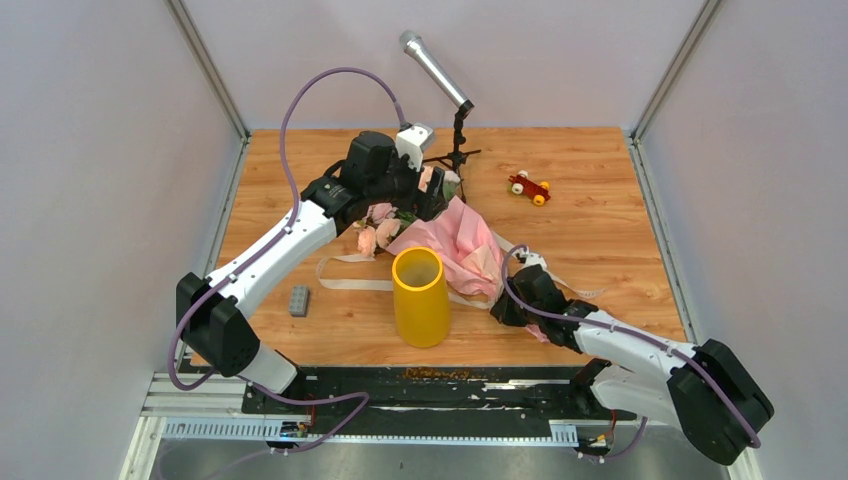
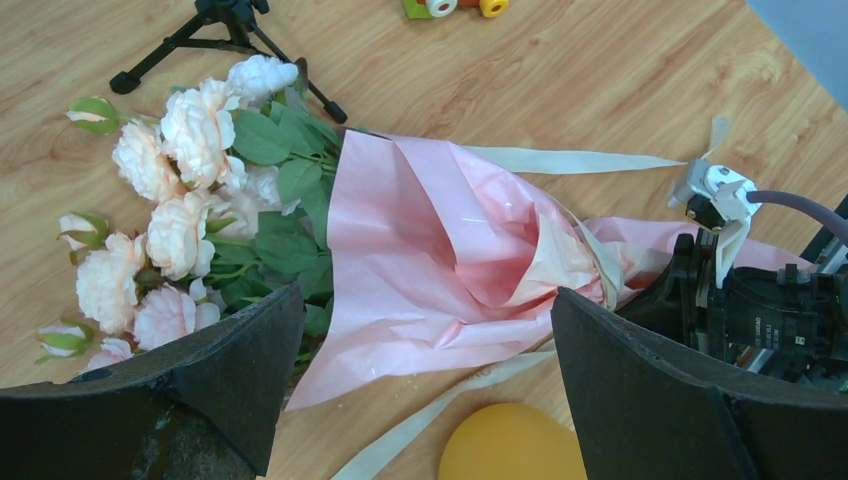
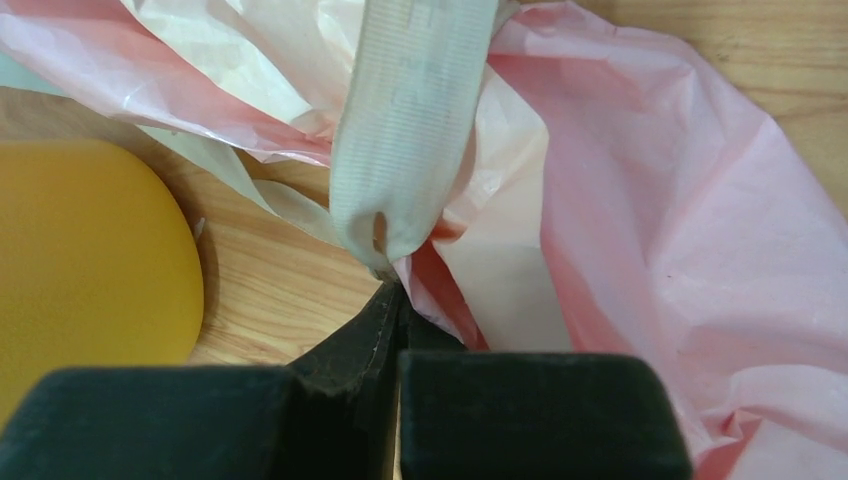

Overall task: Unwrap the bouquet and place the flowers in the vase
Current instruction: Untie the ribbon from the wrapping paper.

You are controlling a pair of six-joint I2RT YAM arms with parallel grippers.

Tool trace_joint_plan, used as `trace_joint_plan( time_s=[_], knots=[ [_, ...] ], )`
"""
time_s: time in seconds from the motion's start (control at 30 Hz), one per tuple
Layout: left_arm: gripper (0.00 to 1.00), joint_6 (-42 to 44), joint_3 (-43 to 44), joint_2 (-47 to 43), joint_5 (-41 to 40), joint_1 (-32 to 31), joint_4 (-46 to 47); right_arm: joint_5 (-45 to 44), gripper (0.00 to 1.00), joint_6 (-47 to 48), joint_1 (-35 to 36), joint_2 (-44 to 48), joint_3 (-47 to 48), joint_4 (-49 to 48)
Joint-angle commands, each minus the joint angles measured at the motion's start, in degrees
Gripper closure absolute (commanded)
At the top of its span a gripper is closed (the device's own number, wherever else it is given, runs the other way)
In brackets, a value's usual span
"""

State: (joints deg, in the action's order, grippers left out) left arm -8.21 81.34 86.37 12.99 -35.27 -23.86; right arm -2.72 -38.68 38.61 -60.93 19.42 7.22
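The bouquet (image 1: 460,240) lies on the table behind the yellow vase (image 1: 420,300), its pink paper (image 2: 430,250) loosened and spread. The flowers (image 2: 180,200), pale pink and peach roses with green leaves, stick out of its left end (image 1: 378,225). My left gripper (image 2: 425,300) hovers open above the paper near the blooms (image 1: 425,195). Down at the bouquet's stem end, my right gripper (image 1: 500,305) is shut, its tips (image 3: 395,290) pinching the end of the beige ribbon (image 3: 410,130) right beside the paper (image 3: 650,200). The vase (image 3: 90,260) stands upright just left of it.
A microphone (image 1: 437,70) on a small black tripod (image 2: 225,20) stands at the back. A red toy car (image 1: 529,187) sits at the back right and a small grey block (image 1: 299,300) left of the vase. Loose ribbon (image 1: 345,282) trails across the wood.
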Motion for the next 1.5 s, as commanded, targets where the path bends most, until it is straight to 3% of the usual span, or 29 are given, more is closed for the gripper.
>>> trace_joint_plan(
  time_s=[0.0,0.3,0.53,0.77,1.07,1.47],
  knots=[
    [0.0,-0.2,0.5,0.2,0.2,0.0,1.2,4.3,1.0,-1.3,0.4,-0.1,-1.5,-2.7],
    [0.0,-0.1,0.4,0.2,-0.2,0.1,1.1,13.3,0.99,-1.7,0.4,5.6,-1.7,1.1],
    [0.0,0.8,0.4,-1.1,-0.7,0.1,1.0,12.1,0.73,0.5,0.2,9.3,6.6,13.1],
    [0.0,1.1,3.5,-2.7,-2.4,-0.4,-0.8,8.8,0.62,6.4,-1.7,7.6,17.2,17.7],
    [0.0,1.3,14.2,-1.6,-6.7,-6.4,-8.7,4.9,0.6,12.0,-8.5,3.8,21.7,21.6],
    [0.0,-0.5,19.4,-0.6,-9.3,-12.3,-12.4,8.4,0.56,8.9,-8.6,3.5,15.6,17.5]
  ],
)
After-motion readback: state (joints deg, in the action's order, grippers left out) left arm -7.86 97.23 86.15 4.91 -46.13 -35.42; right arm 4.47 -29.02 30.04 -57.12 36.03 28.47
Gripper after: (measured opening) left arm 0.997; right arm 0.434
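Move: The ribbon knot on the gathered pink paper sits just beyond the shut right fingertips: about 4 cm ahead, 1 cm left and 2 cm higher. The yellow vase stands roughly 14 cm to that hand's left and 3 cm back, its middle some 7 cm higher; the wide part of the paper lies about 13 cm ahead, 8 cm left and 2 cm up. From the left hand the knot is about 10 cm back, 12 cm right and 24 cm below. Draw the right gripper, still shut on the ribbon by the knot, about 3.5 cm back and a little left, then open the fingers a bit under halfway and let the ribbon go. Swing up and forward some 10 cm, shift right, and sink a few centimetres so the parted fingers hang over the knot. Late on, raise the open left gripper about 8 cm, easing back and right. ##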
